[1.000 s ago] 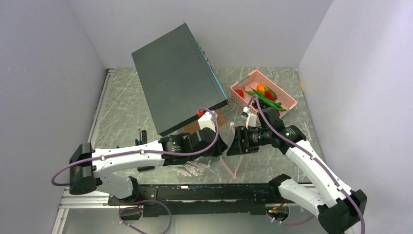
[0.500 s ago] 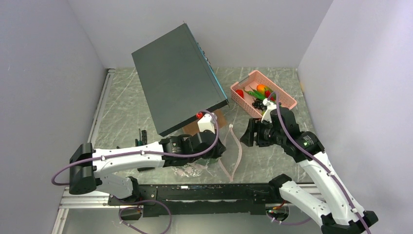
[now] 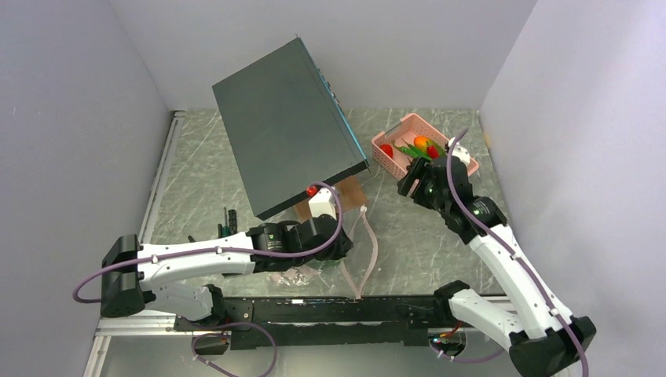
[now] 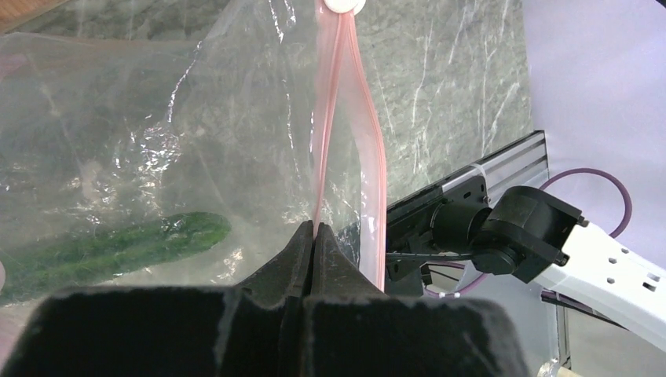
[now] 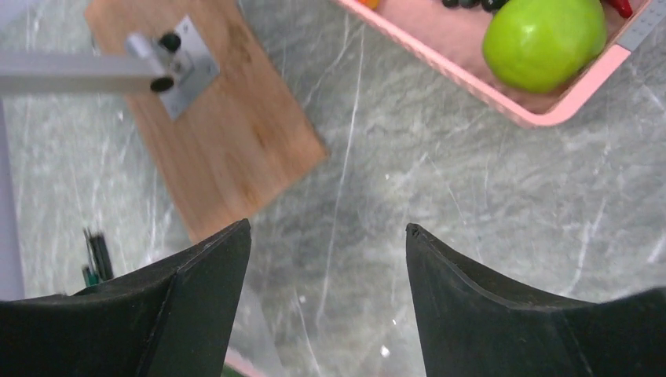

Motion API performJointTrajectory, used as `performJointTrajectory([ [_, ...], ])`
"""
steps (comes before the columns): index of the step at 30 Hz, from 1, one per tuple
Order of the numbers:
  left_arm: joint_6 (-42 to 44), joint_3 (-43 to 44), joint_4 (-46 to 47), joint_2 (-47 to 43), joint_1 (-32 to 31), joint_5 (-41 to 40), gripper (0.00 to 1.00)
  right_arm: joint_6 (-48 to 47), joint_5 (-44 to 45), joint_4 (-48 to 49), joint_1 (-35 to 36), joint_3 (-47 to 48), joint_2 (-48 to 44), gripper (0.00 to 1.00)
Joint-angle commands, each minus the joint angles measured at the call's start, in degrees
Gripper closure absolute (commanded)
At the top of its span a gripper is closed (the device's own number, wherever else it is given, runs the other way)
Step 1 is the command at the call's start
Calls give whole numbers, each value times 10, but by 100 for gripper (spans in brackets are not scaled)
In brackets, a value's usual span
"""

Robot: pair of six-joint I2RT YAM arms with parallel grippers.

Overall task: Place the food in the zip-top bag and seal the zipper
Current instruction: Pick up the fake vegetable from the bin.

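Note:
The zip-top bag (image 4: 157, 118) hangs clear and floppy, and my left gripper (image 4: 314, 229) is shut on its pink zipper (image 4: 330, 133). One long green cucumber (image 4: 118, 247) lies inside it. From above, the bag (image 3: 310, 273) droops by my left gripper (image 3: 336, 239), with the zipper (image 3: 369, 243) looping open to its right. My right gripper (image 3: 408, 184) hovers open and empty at the near corner of the pink basket (image 3: 465, 167). The basket holds food: a red piece (image 3: 386, 149), a mango (image 3: 422, 142) and green pods (image 3: 411, 151). The right wrist view shows the lime-green fruit (image 5: 546, 39) ahead of the open gripper (image 5: 326, 229).
A large dark grey box (image 3: 287, 126) tilts over the table's middle, propped on a stand fixed to a wooden board (image 5: 212, 118). Small hand tools (image 3: 229, 220) lie at the left. The pink basket's rim (image 5: 471, 75) crosses the right wrist view. White walls close three sides.
My right arm has swung from the bag's mouth back to the basket, its jaws a little wider. The left gripper keeps its hold and has shifted slightly left.

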Motion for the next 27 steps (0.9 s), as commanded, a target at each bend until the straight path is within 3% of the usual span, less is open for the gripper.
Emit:
performJointTrajectory([
  [1,-4,0,17,-12,-2,1,100,63,10,126,-40,-21,35,26],
  [6,-6,-3,16,-17,-2,5,100,93,-54,200,-138,-35,90,26],
  [10,-13,-14,26,-23,-2,11,100,63,-31,234,-189,-7,162,26],
  [21,-18,-19,32,-25,-2,16,100,-152,54,241,-212,166,436,24],
  [27,-16,-15,23,-27,-2,14,100,-258,79,273,-209,203,522,30],
])
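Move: From the right hand, the green peppers in the pink bin lie about 23 cm ahead, 11 cm to the right and 18 cm below. The green apple is about 8 cm nearer than they are; the tomato lies some 12 cm to their left and 3 cm farther out. From the left hand, which pinches the bag's rim, the peppers are about 34 cm ahead, 24 cm right and 15 cm below. The open right hand reaches about 20 cm forward, veering right and sinking, to just above the green peppers. ##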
